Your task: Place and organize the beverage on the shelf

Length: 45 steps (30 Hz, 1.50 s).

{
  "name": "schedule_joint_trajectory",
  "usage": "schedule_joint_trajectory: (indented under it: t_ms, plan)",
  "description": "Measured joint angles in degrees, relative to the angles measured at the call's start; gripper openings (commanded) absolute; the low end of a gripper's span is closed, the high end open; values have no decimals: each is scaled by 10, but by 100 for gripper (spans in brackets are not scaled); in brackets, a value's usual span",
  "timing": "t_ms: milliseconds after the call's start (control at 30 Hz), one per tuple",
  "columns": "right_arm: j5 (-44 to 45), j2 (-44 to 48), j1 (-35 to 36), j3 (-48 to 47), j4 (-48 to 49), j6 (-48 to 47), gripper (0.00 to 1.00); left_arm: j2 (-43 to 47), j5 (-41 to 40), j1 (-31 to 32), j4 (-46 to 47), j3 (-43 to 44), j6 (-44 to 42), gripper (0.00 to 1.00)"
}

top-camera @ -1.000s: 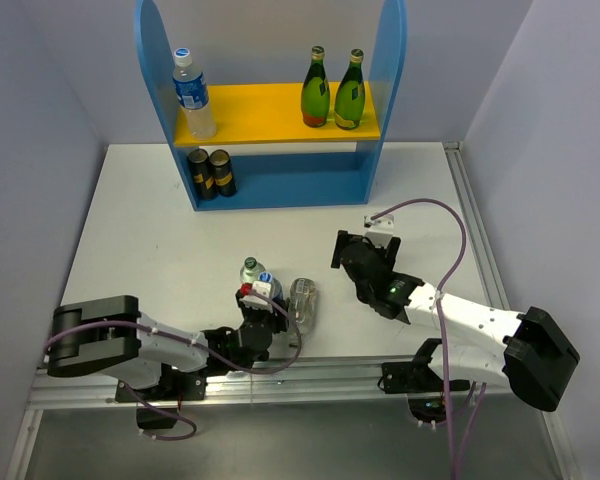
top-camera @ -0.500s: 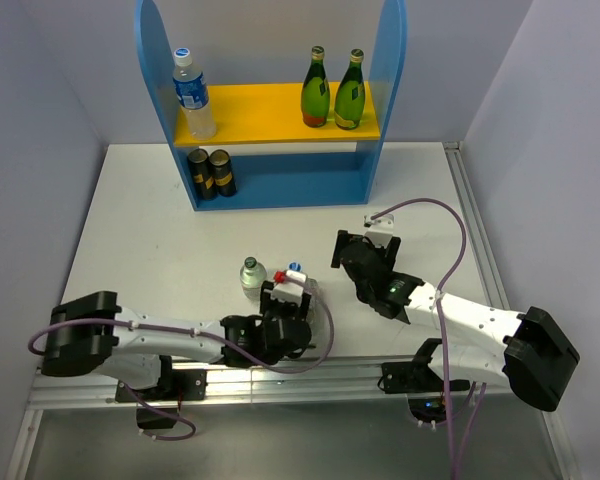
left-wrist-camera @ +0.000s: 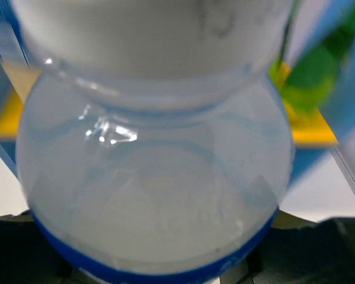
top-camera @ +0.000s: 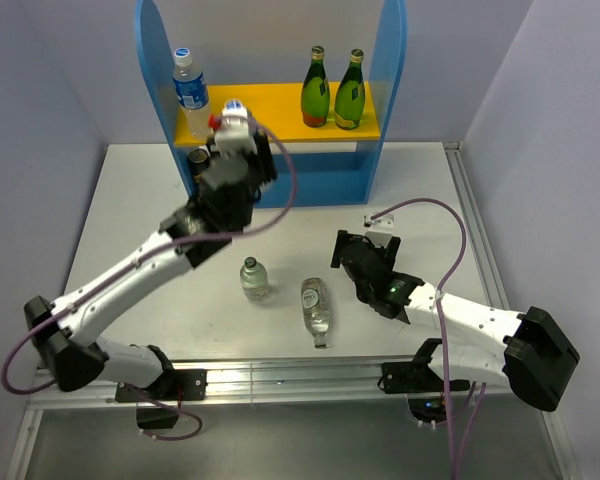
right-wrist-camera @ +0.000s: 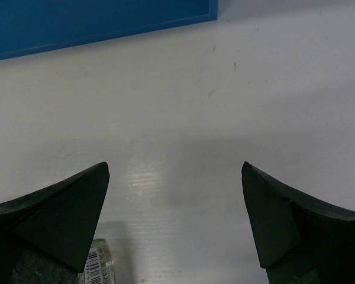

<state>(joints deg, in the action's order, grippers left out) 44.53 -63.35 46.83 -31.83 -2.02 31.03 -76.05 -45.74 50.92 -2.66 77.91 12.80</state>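
My left gripper (top-camera: 233, 132) is shut on a clear bottle with a blue label and white cap (top-camera: 234, 106), held up in front of the shelf's yellow upper board (top-camera: 280, 112). That bottle (left-wrist-camera: 154, 177) fills the left wrist view. Another blue-label bottle (top-camera: 191, 94) stands at the board's left end, and two green bottles (top-camera: 315, 90) (top-camera: 349, 90) stand at its right. One short clear bottle (top-camera: 253, 279) stands on the table; another (top-camera: 316, 306) lies on its side. My right gripper (top-camera: 346, 252) (right-wrist-camera: 174, 171) is open over bare table right of the lying bottle, whose end (right-wrist-camera: 98, 264) shows beside its left finger.
A black-and-gold can (top-camera: 197, 158) peeks out on the shelf's blue lower level (top-camera: 310, 185), mostly behind my left arm. The tall blue side panels (top-camera: 390, 80) frame the board. The shelf's blue base (right-wrist-camera: 94, 23) lies ahead of the right gripper.
My left arm closed on the blue-label bottle near the table's front edge and swung it up and away to the shelf's upper board. The right arm has not moved.
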Motion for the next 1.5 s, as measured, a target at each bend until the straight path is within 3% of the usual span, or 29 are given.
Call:
schedule_joint_trajectory:
  t_ms: [167, 467, 933, 1167, 1433, 1467, 1500]
  plan:
    - [-1, 0, 0, 0, 0, -1, 100, -125, 69, -99, -12, 194, -54, 0]
    - [-5, 0, 0, 0, 1, -2, 100, -304, 137, -153, -44, 421, -132, 0]
    - [-11, 0, -2, 0, 2, -2, 100, -387, 143, -206, -30, 394, -136, 0]
    - [-12, 0, -2, 0, 3, -2, 100, -385, 133, -216, 8, 372, -132, 8]
    - [-12, 0, -2, 0, 3, -2, 100, -355, 140, -237, 26, 326, -96, 22]
    - [-12, 0, -2, 0, 3, -2, 100, -352, 140, -240, 27, 322, -94, 25]
    - [-12, 0, -2, 0, 3, -2, 100, -348, 140, -242, 27, 317, -91, 37]
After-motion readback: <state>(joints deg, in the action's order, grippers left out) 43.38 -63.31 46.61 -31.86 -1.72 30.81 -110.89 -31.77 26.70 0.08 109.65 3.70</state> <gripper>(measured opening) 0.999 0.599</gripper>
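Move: The clear spot on the yellow upper shelf, where the held water bottle is taken, lies about 22 cm ahead of the left hand, 5 cm left and some 16 cm below. The first water bottle stands roughly 20 cm ahead and 14 cm left of this hand; the nearer green bottle is about 22 cm ahead and 16 cm right. From the right hand, the spot is around 28 cm ahead, 30 cm left and 10 cm above. The water bottle, still gripped upright in the left hand, is swept quickly forward about 22 cm over the yellow shelf, rising at first and then dipping some 10 cm from the top of the arc. It then slides sideways left towards the first water bottle, the hand's left side tipped up and easing back, with a slight counter-clockwise turn. The fingers keep their hold. ##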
